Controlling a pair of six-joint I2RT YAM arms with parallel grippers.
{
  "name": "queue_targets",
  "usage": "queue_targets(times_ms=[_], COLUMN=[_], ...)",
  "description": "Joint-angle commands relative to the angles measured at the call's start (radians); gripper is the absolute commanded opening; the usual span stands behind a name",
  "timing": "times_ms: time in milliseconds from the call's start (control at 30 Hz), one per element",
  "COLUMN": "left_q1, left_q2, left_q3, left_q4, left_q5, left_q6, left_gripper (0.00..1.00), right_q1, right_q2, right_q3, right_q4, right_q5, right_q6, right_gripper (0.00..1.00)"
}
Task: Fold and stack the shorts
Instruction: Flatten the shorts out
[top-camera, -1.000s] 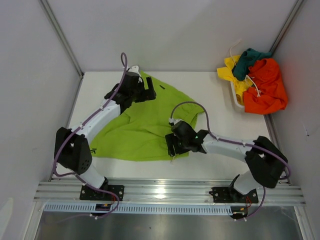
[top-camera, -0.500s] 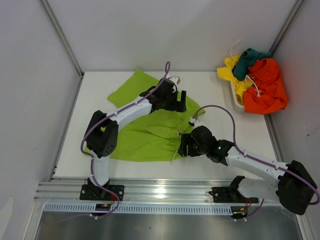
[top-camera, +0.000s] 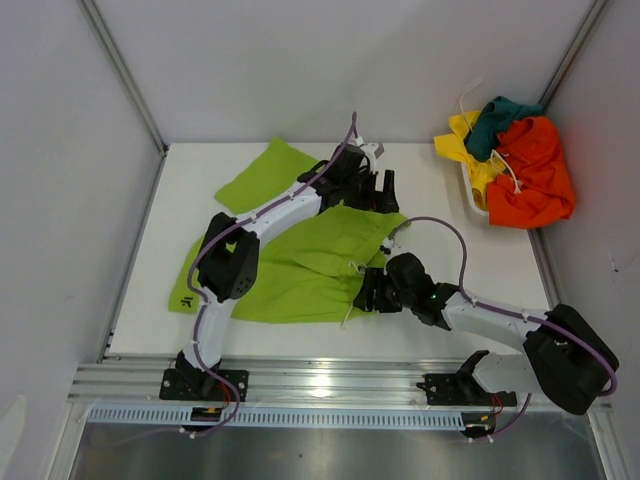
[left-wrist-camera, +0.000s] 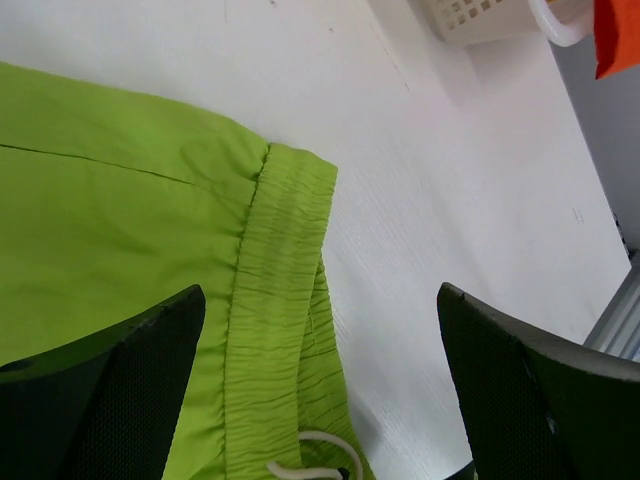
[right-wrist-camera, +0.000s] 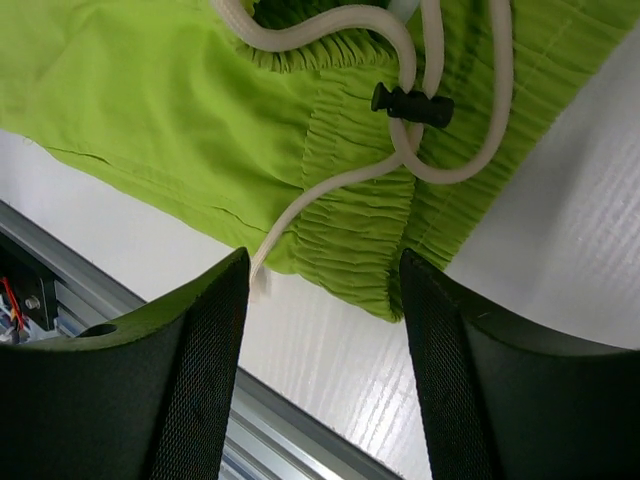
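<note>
A lime green pair of shorts lies spread flat on the white table, one leg reaching to the far left. My left gripper hovers wide open over the far right corner of its waistband, with nothing between the fingers. A white drawstring loop shows just below. My right gripper is open at the near corner of the waistband, its fingers either side of the elastic. The drawstring's black toggle lies on the cloth. Orange, yellow and dark teal shorts are heaped in the basket.
The white mesh basket stands at the far right corner, against the wall, and its corner shows in the left wrist view. An aluminium rail runs along the table's near edge. Grey walls close in the left, back and right sides.
My left arm has swung from the shorts' far left part to the far right waistband corner, leaving a leg laid out at the far left. My right gripper shifted slightly right and narrowed a little.
</note>
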Motion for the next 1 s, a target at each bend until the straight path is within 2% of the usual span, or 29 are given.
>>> queue_targets(times_ms=[0,167,400,500,533,600,833,900,967], left_q1=[0.003,0.003,0.001,-0.002,-0.003,-0.01,-0.016,-0.016,-0.016], left_q2=[0.062,0.11,0.14,0.16,0.17,0.199,0.26,0.277,0.285], left_q3=[0.047,0.048,0.002,0.019,0.028,0.059,0.073,0.074,0.076], left_q4=[0.023,0.034,0.071,0.063,0.051,0.026,0.048,0.051,0.051], left_q5=[0.085,0.106,0.119,0.108,0.105,0.077,0.04,0.034,0.03], left_q6=[-0.054,-0.097,-0.15,-0.16,-0.163,-0.171,-0.228,-0.234,-0.237], left_gripper=[0.99,0.99,0.98,0.98,0.98,0.95,0.81,0.79,0.72], right_q1=[-0.005,-0.006,0.011,0.026,0.032,0.052,0.133,0.173,0.198], right_q2=[0.034,0.072,0.028,0.005,0.003,0.009,0.011,-0.003,-0.014], right_q3=[-0.008,-0.04,-0.114,-0.128,-0.128,-0.128,-0.16,-0.174,-0.188], right_q4=[0.122,0.189,0.24,0.236,0.233,0.228,0.269,0.282,0.291], right_q5=[-0.017,-0.042,-0.049,-0.037,-0.033,-0.022,0.029,0.053,0.087], right_q6=[0.02,0.039,0.083,0.091,0.093,0.085,0.089,0.094,0.09], right_gripper=[0.63,0.61,0.44,0.35,0.34,0.32,0.09,0.06,0.02])
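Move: The waistband's far end lies about 6 cm to the right of the left hand, 2 cm ahead and some 13 cm below; the drawstring toggle is roughly 9 cm back and 4 cm left of that hand, the basket about 10 cm ahead and 30 cm right. The right hand's open fingers are already at the waistband's near corner, 1 cm back, 1 cm right and 3 cm below; the toggle is 7 cm ahead and 2 cm left of it, the cord end 3 cm back and 4 cm left. The right fingers shut on the waistband's near corner and pinch it, the hand sinking about 2 cm, then drawing back and to the left, some 4 cm back in all. Meanwhile the left hand drops about 11 cm towards the far end of the waistband, easing slightly right, tips further down by some 15 degrees and starts to narrow its wide-open fingers over the cloth; whether they touch it can't be told. ##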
